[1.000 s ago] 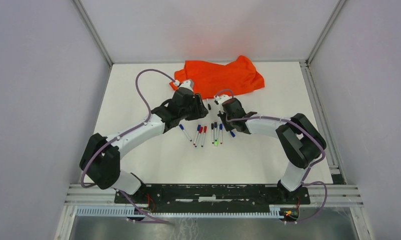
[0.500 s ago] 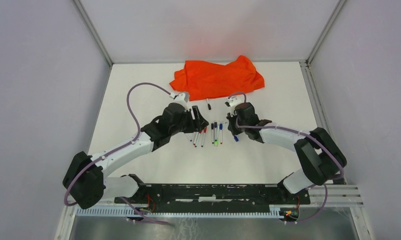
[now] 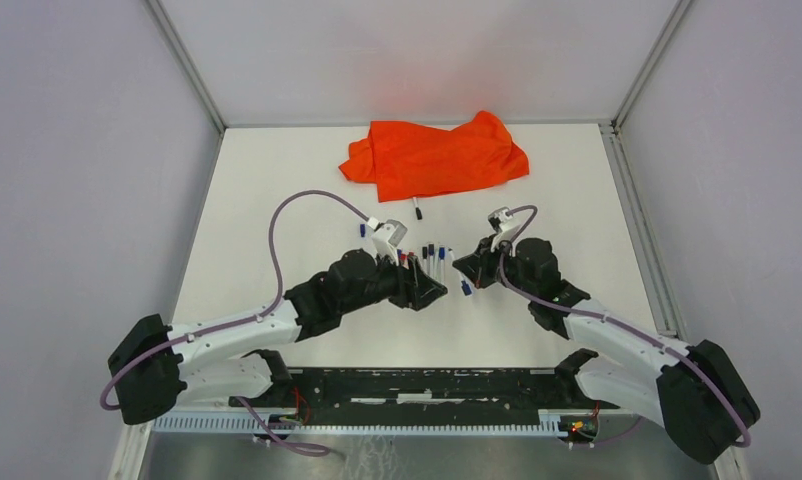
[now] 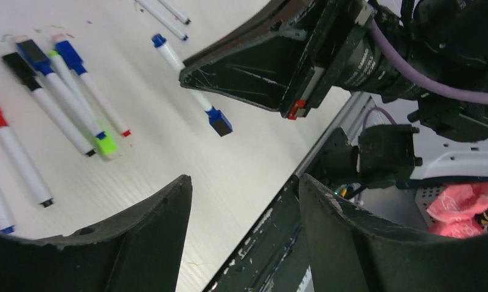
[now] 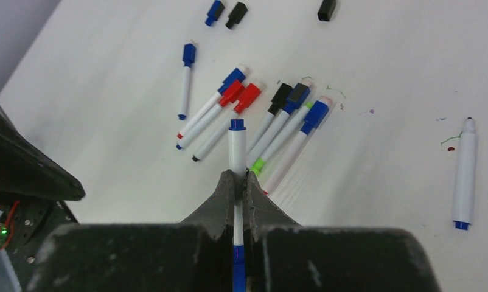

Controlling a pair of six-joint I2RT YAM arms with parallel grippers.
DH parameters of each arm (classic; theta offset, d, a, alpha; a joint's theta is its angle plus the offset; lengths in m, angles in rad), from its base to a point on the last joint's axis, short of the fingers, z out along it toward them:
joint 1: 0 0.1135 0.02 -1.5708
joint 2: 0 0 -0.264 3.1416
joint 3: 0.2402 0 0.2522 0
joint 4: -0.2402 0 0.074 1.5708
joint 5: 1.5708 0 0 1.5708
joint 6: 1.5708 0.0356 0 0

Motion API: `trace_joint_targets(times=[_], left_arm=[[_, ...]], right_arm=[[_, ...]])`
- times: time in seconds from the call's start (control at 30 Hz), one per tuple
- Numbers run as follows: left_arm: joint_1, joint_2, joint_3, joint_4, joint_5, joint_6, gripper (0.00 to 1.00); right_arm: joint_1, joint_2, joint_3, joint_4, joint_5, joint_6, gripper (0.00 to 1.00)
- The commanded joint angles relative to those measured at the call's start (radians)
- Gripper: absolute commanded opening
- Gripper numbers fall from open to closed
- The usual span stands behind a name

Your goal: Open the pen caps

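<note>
My right gripper is shut on a thin white pen, held above the table. That pen's blue cap hangs below the fingers, and it shows in the top view too, as does the right gripper. My left gripper is open and empty, close to the left of the right one, left gripper. Several capped pens lie in a row on the table, among them a red cap, a black cap and a blue cap. Two loose pen caps lie farther back: blue, black.
An orange cloth lies crumpled at the back of the white table. One uncapped white pen lies by another pen to the right, beside ink marks. The black base rail runs along the near edge.
The left arm drew back toward the near side. The right gripper closed on a blue-capped pen and lifted it. The left gripper opened wider.
</note>
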Motion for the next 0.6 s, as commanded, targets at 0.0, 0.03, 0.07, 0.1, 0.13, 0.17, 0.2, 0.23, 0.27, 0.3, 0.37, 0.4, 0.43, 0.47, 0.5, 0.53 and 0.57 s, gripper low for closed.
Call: trace_joint_targets(times=[0.0,0.03,0.07,0.1,0.13,0.17,0.2,0.23,0.27,0.3,0.37,0.4,0.43,0.47,0.5,0.53,0.57], left_arm=[[-0.066,-0.018,-0.009,0.094,-0.028,-0.021,0.70],[-0.078,-0.020,-0.012,0.096,-0.048,-0.014,0.70],[-0.088,-0.024,-0.014,0.097,-0.067,-0.011,0.70],[-0.097,-0.031,-0.021,0.096,-0.079,-0.010,0.70],[-0.103,-0.037,-0.025,0.099,-0.084,-0.010,0.70],[-0.106,-0.043,-0.032,0.102,-0.087,-0.006,0.70],[-0.109,-0.048,-0.034,0.103,-0.089,-0.003,0.70],[-0.110,-0.053,-0.037,0.104,-0.089,0.004,0.70],[-0.110,-0.056,-0.039,0.105,-0.090,0.011,0.70],[-0.110,-0.058,-0.040,0.108,-0.092,0.018,0.70],[-0.109,-0.052,-0.037,0.119,-0.095,0.034,0.70],[-0.110,-0.046,-0.036,0.127,-0.096,0.041,0.70],[-0.110,-0.037,-0.035,0.140,-0.095,0.048,0.70],[-0.110,-0.027,-0.034,0.155,-0.092,0.055,0.70],[-0.110,-0.013,-0.035,0.170,-0.088,0.057,0.70],[-0.110,0.001,-0.036,0.194,-0.083,0.058,0.70],[-0.111,0.018,-0.038,0.214,-0.075,0.056,0.70]], right_arm=[[0.001,-0.109,-0.032,0.128,-0.044,0.108,0.00],[0.002,-0.127,-0.035,0.133,-0.046,0.121,0.00],[0.002,-0.148,-0.038,0.143,-0.049,0.137,0.00],[0.001,-0.168,-0.038,0.149,-0.050,0.152,0.00],[0.001,-0.184,-0.042,0.155,-0.052,0.165,0.00],[0.002,-0.204,-0.049,0.174,-0.055,0.187,0.00],[0.002,-0.219,-0.060,0.203,-0.059,0.212,0.00],[0.003,-0.232,-0.068,0.222,-0.064,0.229,0.00],[0.004,-0.240,-0.069,0.233,-0.067,0.242,0.00],[0.004,-0.245,-0.071,0.245,-0.071,0.254,0.00],[0.004,-0.257,-0.085,0.283,-0.080,0.281,0.00],[0.004,-0.262,-0.096,0.305,-0.086,0.296,0.00],[0.003,-0.265,-0.112,0.335,-0.093,0.317,0.00],[0.003,-0.270,-0.133,0.371,-0.099,0.340,0.00],[0.003,-0.274,-0.148,0.397,-0.102,0.356,0.00],[0.005,-0.280,-0.171,0.431,-0.105,0.378,0.00],[0.004,-0.286,-0.191,0.461,-0.108,0.397,0.00]])
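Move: The blue cap on the pen still pinched in the right hand lies about 4 cm ahead of the left hand, 6 cm to its right and 9 cm lower. From the right hand, the left fingers, open, are some 7 cm back, 5 cm left and 5 cm higher. Also from the right hand, the table's nearest blue-capped pen lies about 7 cm ahead, 3 cm left and 11 cm down, with the green pen roughly 2 cm left of that one. Upward, some 9 cm, goes the right hand, easing back about 3 cm, its left side rolling up by roughly 25 degrees until the fingers point nearly level. It keeps its pinch on the pen and carries the cap end up towards the left hand's open fingers. The left hand shifts only slightly, back and a little right and up, staying open. ##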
